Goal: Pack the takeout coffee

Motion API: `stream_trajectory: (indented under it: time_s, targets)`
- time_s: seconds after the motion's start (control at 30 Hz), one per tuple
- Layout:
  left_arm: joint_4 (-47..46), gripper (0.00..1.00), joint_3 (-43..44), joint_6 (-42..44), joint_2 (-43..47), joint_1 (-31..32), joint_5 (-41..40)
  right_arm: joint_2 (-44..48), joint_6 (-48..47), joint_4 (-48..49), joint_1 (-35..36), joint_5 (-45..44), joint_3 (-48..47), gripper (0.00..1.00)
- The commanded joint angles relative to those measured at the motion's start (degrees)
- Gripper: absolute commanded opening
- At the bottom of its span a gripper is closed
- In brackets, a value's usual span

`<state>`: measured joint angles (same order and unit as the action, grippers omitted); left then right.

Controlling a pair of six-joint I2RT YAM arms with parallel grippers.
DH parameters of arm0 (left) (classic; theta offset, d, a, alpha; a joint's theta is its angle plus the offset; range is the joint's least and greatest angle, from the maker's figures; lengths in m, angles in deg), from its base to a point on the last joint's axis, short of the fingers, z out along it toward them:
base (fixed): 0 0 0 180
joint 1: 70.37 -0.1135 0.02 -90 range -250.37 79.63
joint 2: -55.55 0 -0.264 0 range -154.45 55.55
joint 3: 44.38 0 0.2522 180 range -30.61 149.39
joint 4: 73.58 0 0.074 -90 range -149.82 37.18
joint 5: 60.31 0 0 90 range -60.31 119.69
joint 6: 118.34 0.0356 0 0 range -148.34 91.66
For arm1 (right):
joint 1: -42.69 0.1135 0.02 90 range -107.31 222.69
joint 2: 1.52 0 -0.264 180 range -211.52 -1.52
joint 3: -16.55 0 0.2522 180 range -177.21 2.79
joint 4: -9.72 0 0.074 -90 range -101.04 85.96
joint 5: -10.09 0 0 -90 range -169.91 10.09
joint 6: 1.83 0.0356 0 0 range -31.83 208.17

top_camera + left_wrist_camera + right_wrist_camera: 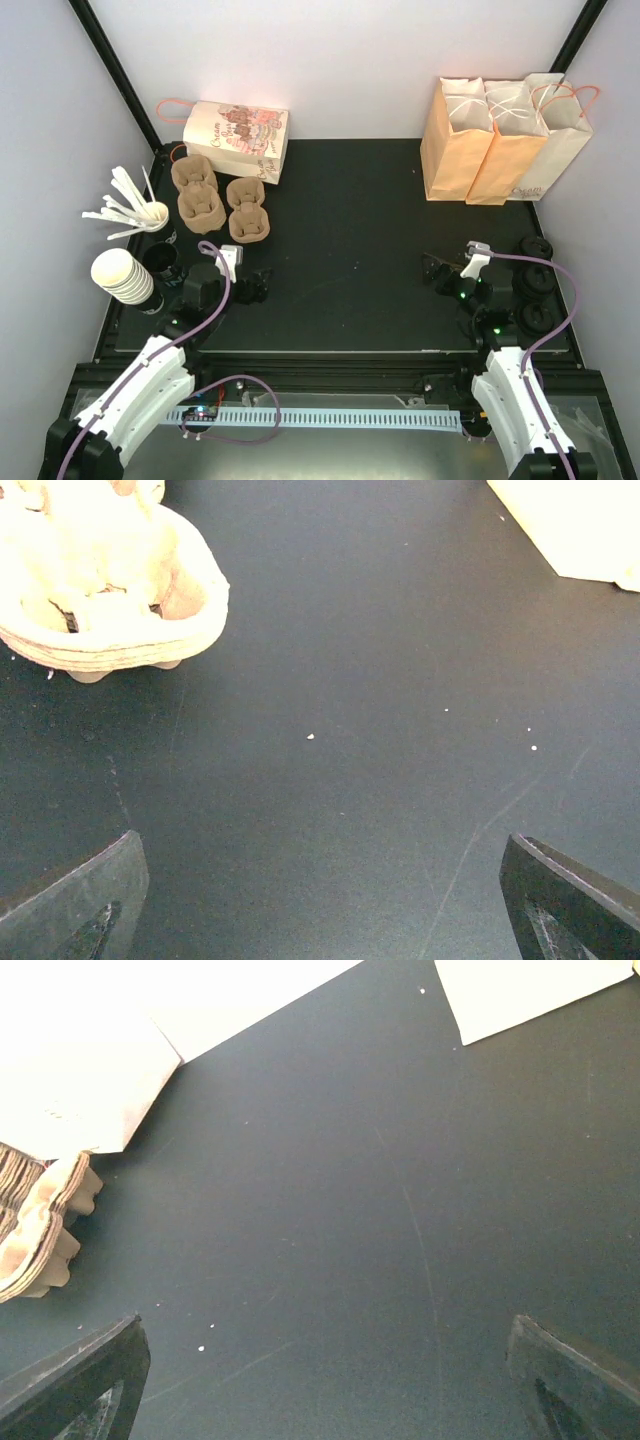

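The takeout coffee point(160, 261), a small black cup, stands at the left edge of the mat beside a stack of white cups point(122, 277); I cannot tell whether its lid is on. It is out of both wrist views. My left gripper point(254, 286) is open and empty just above the mat, right of the cup; the left wrist view point(320, 920) shows only bare mat between its fingers point(80, 905). My right gripper point(439, 272) is open and empty over the right half of the mat; the right wrist view point(325, 1390) shows the same.
Three paper bags point(500, 140) stand at the back right. A printed bag point(236, 138) lies at the back left. Pulp cup carriers point(220, 200) sit in front of it, also in the left wrist view point(110, 590). Loose black lids point(535, 285) lie at the right edge. A cup of white stirrers point(140, 212) stands at the left.
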<state>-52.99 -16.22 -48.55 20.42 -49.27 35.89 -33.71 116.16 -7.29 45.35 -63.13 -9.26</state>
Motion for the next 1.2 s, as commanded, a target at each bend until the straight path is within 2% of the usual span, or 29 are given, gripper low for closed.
stream_trajectory:
  time_s: [0.0,0.23,0.4,0.57,0.8,0.87,1.0,1.17]
  targets:
    - [-1.5,0.99,0.71,0.76,-0.56,0.21,0.72,-0.21,-0.55,2.0,0.31,1.75,-0.07,1.0]
    - [-1.81,0.99,0.68,1.08,-0.91,0.25,0.96,-1.62,-0.54,2.63,0.28,2.84,-0.34,1.0]
    - [0.0,0.99,2.76,-0.93,-2.26,0.25,-2.32,-3.29,-0.17,3.77,0.37,3.63,-0.4,1.0]
    - [3.06,0.99,10.5,-6.01,-4.64,0.25,-0.74,-4.1,0.1,4.28,0.35,4.21,-0.43,1.0]
    - [10.92,0.99,24.16,-7.0,-13.97,-1.27,-7.04,-4.77,0.32,4.87,0.4,5.61,-0.47,1.0]
    - [13.22,0.99,28.37,-7.61,-17.15,-4.12,-6.64,-4.6,0.36,4.89,0.35,5.78,-0.34,1.0]
    - [13.66,0.99,35.4,-9.4,-24.16,-14.74,4.75,-4.67,0.47,5.41,0.41,6.22,-0.09,1.0]
    - [14.7,0.99,46.55,-7.31,-33.78,-20.9,7.66,-5.48,0.51,5.62,0.36,6.71,-0.34,1.0]
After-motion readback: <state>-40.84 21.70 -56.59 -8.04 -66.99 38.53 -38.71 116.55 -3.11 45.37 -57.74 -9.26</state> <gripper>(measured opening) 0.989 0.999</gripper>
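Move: The left cup carrier stands about 18 cm ahead of the left hand, 15 cm to its left and 8 cm lower. The right cup carrier is some 16 cm ahead and 5 cm left; the lying paper bag, beyond both, is about 28 cm ahead and 7 cm left. The stirrer cup stands about 12 cm ahead and 23 cm left. From the right hand, the left carrier is about 15 cm ahead and 46 cm left. Open left hand rises, then sweeps forward-left towards the left cup carrier, about 12 cm up and 12 forward. ##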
